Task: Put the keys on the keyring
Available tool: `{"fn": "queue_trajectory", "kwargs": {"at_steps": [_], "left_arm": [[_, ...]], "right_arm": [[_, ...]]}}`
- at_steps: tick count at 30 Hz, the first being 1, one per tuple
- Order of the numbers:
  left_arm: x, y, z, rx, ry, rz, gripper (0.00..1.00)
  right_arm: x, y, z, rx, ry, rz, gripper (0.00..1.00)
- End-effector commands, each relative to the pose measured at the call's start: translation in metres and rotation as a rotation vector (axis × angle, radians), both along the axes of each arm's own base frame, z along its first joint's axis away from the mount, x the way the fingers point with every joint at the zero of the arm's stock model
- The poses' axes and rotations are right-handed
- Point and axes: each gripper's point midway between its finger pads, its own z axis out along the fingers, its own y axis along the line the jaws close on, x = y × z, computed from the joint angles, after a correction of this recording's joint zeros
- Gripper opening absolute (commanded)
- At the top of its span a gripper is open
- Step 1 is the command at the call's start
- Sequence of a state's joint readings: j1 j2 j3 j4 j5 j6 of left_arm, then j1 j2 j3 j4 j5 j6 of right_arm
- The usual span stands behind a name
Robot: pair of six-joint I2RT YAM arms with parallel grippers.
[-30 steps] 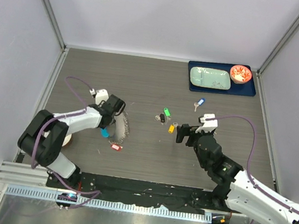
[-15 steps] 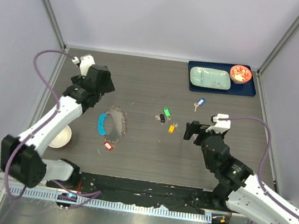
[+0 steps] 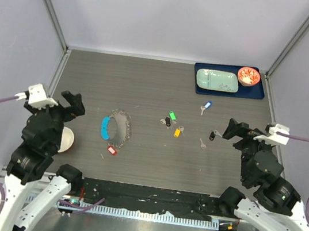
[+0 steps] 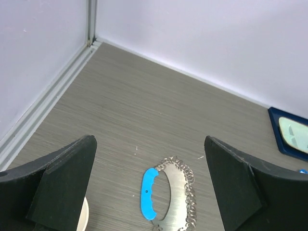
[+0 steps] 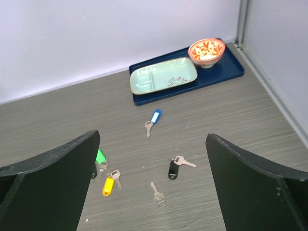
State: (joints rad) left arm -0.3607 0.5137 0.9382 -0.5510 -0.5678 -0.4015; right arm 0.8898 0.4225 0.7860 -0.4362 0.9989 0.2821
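Observation:
The keyring (image 3: 121, 129) is a silvery loop with a blue crescent (image 3: 105, 127), and it lies flat on the table left of centre. A red-tagged key (image 3: 112, 150) rests at its near end. Loose keys lie mid-table: green (image 3: 172, 116), yellow (image 3: 177, 132), blue (image 3: 205, 106), black-tagged (image 3: 212, 136) and a plain one (image 3: 202, 143). My left gripper (image 3: 63, 105) hangs open well left of the ring, which shows in the left wrist view as the keyring (image 4: 180, 192) between and beyond the fingers. My right gripper (image 3: 244, 132) is open and empty, right of the black-tagged key (image 5: 173, 168).
A blue tray (image 3: 258, 91) at the back right holds a pale green plate (image 3: 217, 80) and a red patterned bowl (image 3: 248, 76). A white round cup (image 3: 68, 139) stands near the left arm. Walls and metal rails close off the left, right and far sides.
Both arms have risen and moved outward. The left gripper has opened and left the keyring on the table. The right gripper's retreat uncovered the black-tagged and plain keys.

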Motion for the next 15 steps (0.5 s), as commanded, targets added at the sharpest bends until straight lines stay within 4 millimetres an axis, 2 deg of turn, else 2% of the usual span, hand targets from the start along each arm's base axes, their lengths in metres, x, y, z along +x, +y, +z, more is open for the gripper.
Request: {"fn": "queue_trajectory", "kwargs": {"at_steps": [1, 4, 6, 9, 15], "left_arm": [[-0.008, 0.009, -0.006, 0.05, -0.077, 0.014, 1.0], [-0.016, 0.012, -0.013, 0.054, -0.11, 0.01, 1.0], [-0.024, 0.015, -0.008, 0.054, -0.154, 0.006, 1.0], [-0.033, 0.022, -0.004, 0.053, -0.213, 0.027, 1.0], [-0.044, 0.032, -0.003, 0.057, -0.265, 0.06, 1.0]], "right_arm": [[-0.011, -0.03, 0.016, -0.09, -0.012, -0.076, 1.0], [-0.016, -0.047, 0.017, -0.128, -0.017, -0.14, 1.0], [-0.018, -0.051, 0.011, -0.124, -0.024, -0.162, 1.0], [-0.017, -0.049, 0.001, -0.08, -0.055, -0.151, 1.0], [-0.022, -0.057, 0.004, -0.045, -0.094, -0.164, 1.0]]}}
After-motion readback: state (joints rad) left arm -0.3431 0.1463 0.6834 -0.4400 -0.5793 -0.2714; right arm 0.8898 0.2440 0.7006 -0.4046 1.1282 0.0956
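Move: The keyring lies some 9 cm ahead of the left hand, 12 cm to its right and about 33 cm below; the red tag is 2 cm back and 13 cm right, the white dish level with the hand and 8 cm left. From the right hand the keyring is about 48 cm left, 10 cm ahead and 31 cm down; the loose key sits 8 cm ahead, 8 cm left, the black-tagged key 13 cm ahead, 4 cm left. Empty and wide open, the left hand draws back about 4 cm and drifts 2 to 3 cm left, away from the keyring, dipping some 3 cm before rising again by about one, while its fingers tip up some 10 degrees. The right hand, also open and high above the table, slides about 5 cm right and a little back, away from the loose key and the keyring, turning slightly clockwise; neither touches anything. ##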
